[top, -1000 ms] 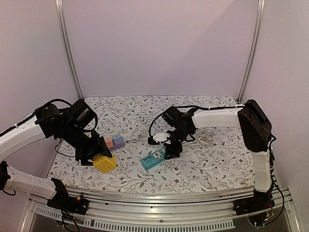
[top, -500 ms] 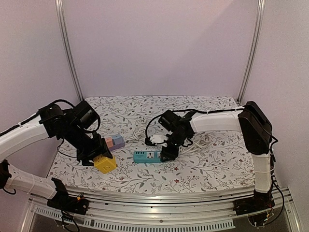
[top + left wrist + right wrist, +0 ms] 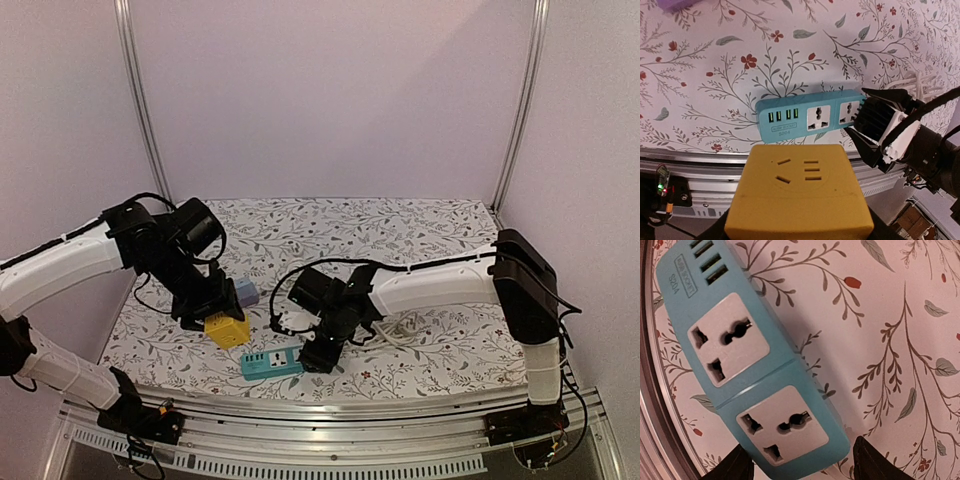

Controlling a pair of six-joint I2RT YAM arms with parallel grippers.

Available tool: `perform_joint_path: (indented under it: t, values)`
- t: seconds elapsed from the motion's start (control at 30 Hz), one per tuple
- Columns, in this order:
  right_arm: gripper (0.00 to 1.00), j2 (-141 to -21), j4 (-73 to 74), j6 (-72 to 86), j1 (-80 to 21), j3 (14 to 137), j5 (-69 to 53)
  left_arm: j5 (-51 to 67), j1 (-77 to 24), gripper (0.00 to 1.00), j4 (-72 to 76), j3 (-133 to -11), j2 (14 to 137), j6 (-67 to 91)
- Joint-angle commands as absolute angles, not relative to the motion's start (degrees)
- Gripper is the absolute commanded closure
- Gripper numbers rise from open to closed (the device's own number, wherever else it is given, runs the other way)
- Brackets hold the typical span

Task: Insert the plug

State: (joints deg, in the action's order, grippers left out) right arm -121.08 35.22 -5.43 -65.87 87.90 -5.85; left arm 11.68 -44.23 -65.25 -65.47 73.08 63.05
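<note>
The plug is a yellow cube (image 3: 228, 330) with socket slots on the face turned to the left wrist camera (image 3: 799, 192); its pins do not show. My left gripper (image 3: 205, 312) (image 3: 799, 226) is shut on it, holding it well above the table. A teal power strip (image 3: 271, 362) (image 3: 807, 117) (image 3: 747, 375) lies flat near the front edge, just right of the cube, with two white sockets and a row of USB ports. My right gripper (image 3: 320, 352) (image 3: 863, 126) (image 3: 800, 462) straddles the strip's right end, jaws apart, with a small gap at one finger.
A purple-blue block (image 3: 244, 291) (image 3: 677, 4) lies behind the cube. A white cable coil (image 3: 405, 326) (image 3: 917, 82) rests right of the right gripper. The table's metal front rail (image 3: 330, 405) (image 3: 690, 160) runs close to the strip.
The right gripper dragged the teal strip left and toward the front edge, turning it roughly parallel to that edge. The left arm carried the yellow cube slightly right, closer to the strip.
</note>
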Motion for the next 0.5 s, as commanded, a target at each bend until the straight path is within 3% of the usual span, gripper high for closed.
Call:
perform_joint_path:
  t: [0.0, 0.27, 0.47]
  values:
    - [0.29, -120.8, 37.1, -4.2, -64.7, 89.1, -0.4, 11.2, -43.6, 1.00, -64.8, -69.6, 75.8, 55.3]
    - [0.08, -116.2, 37.0, -6.3, -64.6, 85.7, 1.2, 12.9, -43.7, 1.00, -64.8, -72.7, 80.5, 54.2]
    - [0.04, -111.5, 38.1, -6.0, -64.7, 83.7, 0.6, 12.1, -45.5, 1.00, -64.1, -72.4, 83.1, 60.9]
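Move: I already hold the yellow plug in my left hand, well above the table; the middle of the teal power strip lies about 9 cm to its right, 2 cm ahead and some 14 cm below. The purple strip with its smaller plugs lies about 17 cm ahead of that hand. My right fingers straddle the teal strip's right end: its middle is some 6 cm to their left and 1 cm back, while the white cable coil is roughly 16 cm to their right and 8 cm ahead. I open my right fingers wide to let go of the teal strip's end, easing forward and right about 3 cm, then lifting just over 1 cm at the last. Meanwhile my left hand keeps its hold on the yellow plug and carries it about 3 cm right and forward towards the strip, turning a little clockwise, rising slightly and then starting to sink. ##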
